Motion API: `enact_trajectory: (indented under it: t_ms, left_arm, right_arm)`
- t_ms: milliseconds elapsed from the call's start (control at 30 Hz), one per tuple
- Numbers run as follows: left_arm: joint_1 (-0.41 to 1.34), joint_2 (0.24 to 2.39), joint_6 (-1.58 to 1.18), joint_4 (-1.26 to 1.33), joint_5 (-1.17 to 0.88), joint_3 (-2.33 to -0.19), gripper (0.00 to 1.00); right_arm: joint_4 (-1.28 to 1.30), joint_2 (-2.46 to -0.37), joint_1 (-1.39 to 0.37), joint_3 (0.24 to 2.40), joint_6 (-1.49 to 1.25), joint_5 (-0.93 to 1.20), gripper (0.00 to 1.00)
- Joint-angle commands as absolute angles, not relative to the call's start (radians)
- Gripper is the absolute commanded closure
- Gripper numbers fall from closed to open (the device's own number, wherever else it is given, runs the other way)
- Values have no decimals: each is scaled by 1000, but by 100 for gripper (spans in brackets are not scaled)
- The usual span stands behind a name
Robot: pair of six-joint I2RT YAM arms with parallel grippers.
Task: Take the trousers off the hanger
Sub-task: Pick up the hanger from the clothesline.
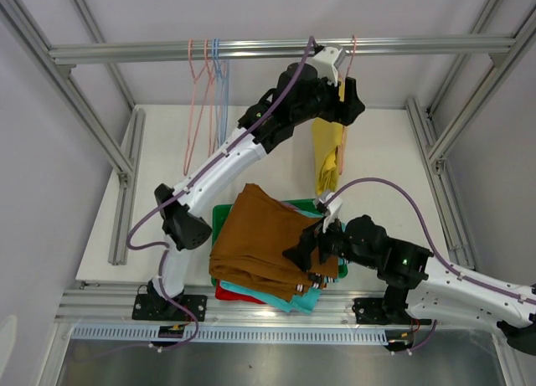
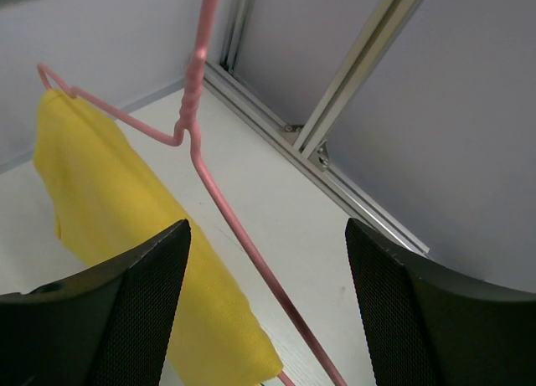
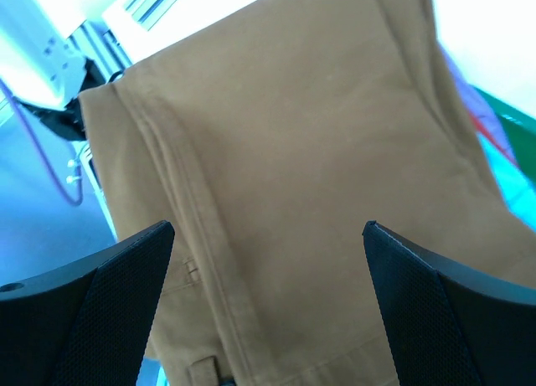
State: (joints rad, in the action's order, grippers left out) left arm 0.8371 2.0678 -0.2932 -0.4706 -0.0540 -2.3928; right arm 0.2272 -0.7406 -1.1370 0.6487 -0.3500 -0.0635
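Observation:
Yellow trousers (image 1: 327,156) hang from a pink hanger (image 1: 350,55) on the overhead rail (image 1: 419,44). My left gripper (image 1: 347,93) is up at that hanger, open. In the left wrist view the pink hanger wire (image 2: 226,210) runs between the fingers without touching them, and the yellow trousers (image 2: 126,235) drape beside the left finger. Brown trousers (image 1: 260,235) top a pile in the green tray (image 1: 222,214), with teal (image 1: 293,301) and red (image 1: 230,295) pairs showing underneath. My right gripper (image 1: 306,256) hovers open at the pile's right edge, over the brown trousers (image 3: 293,151).
Several empty wire hangers (image 1: 205,93) hang on the rail's left part. Aluminium frame posts (image 1: 452,118) border the white table on both sides. The front rail (image 1: 251,331) runs along the near edge by the arm bases.

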Motion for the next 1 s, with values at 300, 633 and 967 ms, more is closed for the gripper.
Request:
enact_trajectory:
  t_ms: [300,633,967]
  left_arm:
    - [792,2077,-489,-235,-196,-2264,29]
    - [781,2049,-641,-21,-339,-2238,67]
    - [781,1983,-673,52,-318,-2166,99]
  right_arm:
    - [160,-821,-1146,638,-379,-40,1]
    - [74,-827,-1124,606,-394,28,0]
    - [58,-857,-1117,600,-405,41,0]
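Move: The left gripper is open. The pink wire of the last loaded hanger, just below its neck, lies about 4 cm to its right, 1 cm ahead and 3 cm lower. The yellow trousers on that hanger have their middle some 6 cm ahead, 4 cm left and 12 cm below; the rail runs about 4 cm ahead and 12 cm above. From the right gripper, the wire is roughly 26 cm ahead, 16 cm right and 18 cm up. Dip the left gripper about 4 cm and slightly forward, then draw it back while going some 4 cm to the right onto the pink hanger wire, tilting the fingers down and rolling the left side down about 15 degrees each. Close fully to pinch the wire below the neck. Let the open right gripper ease some 3 cm down and left over the brown trousers. ##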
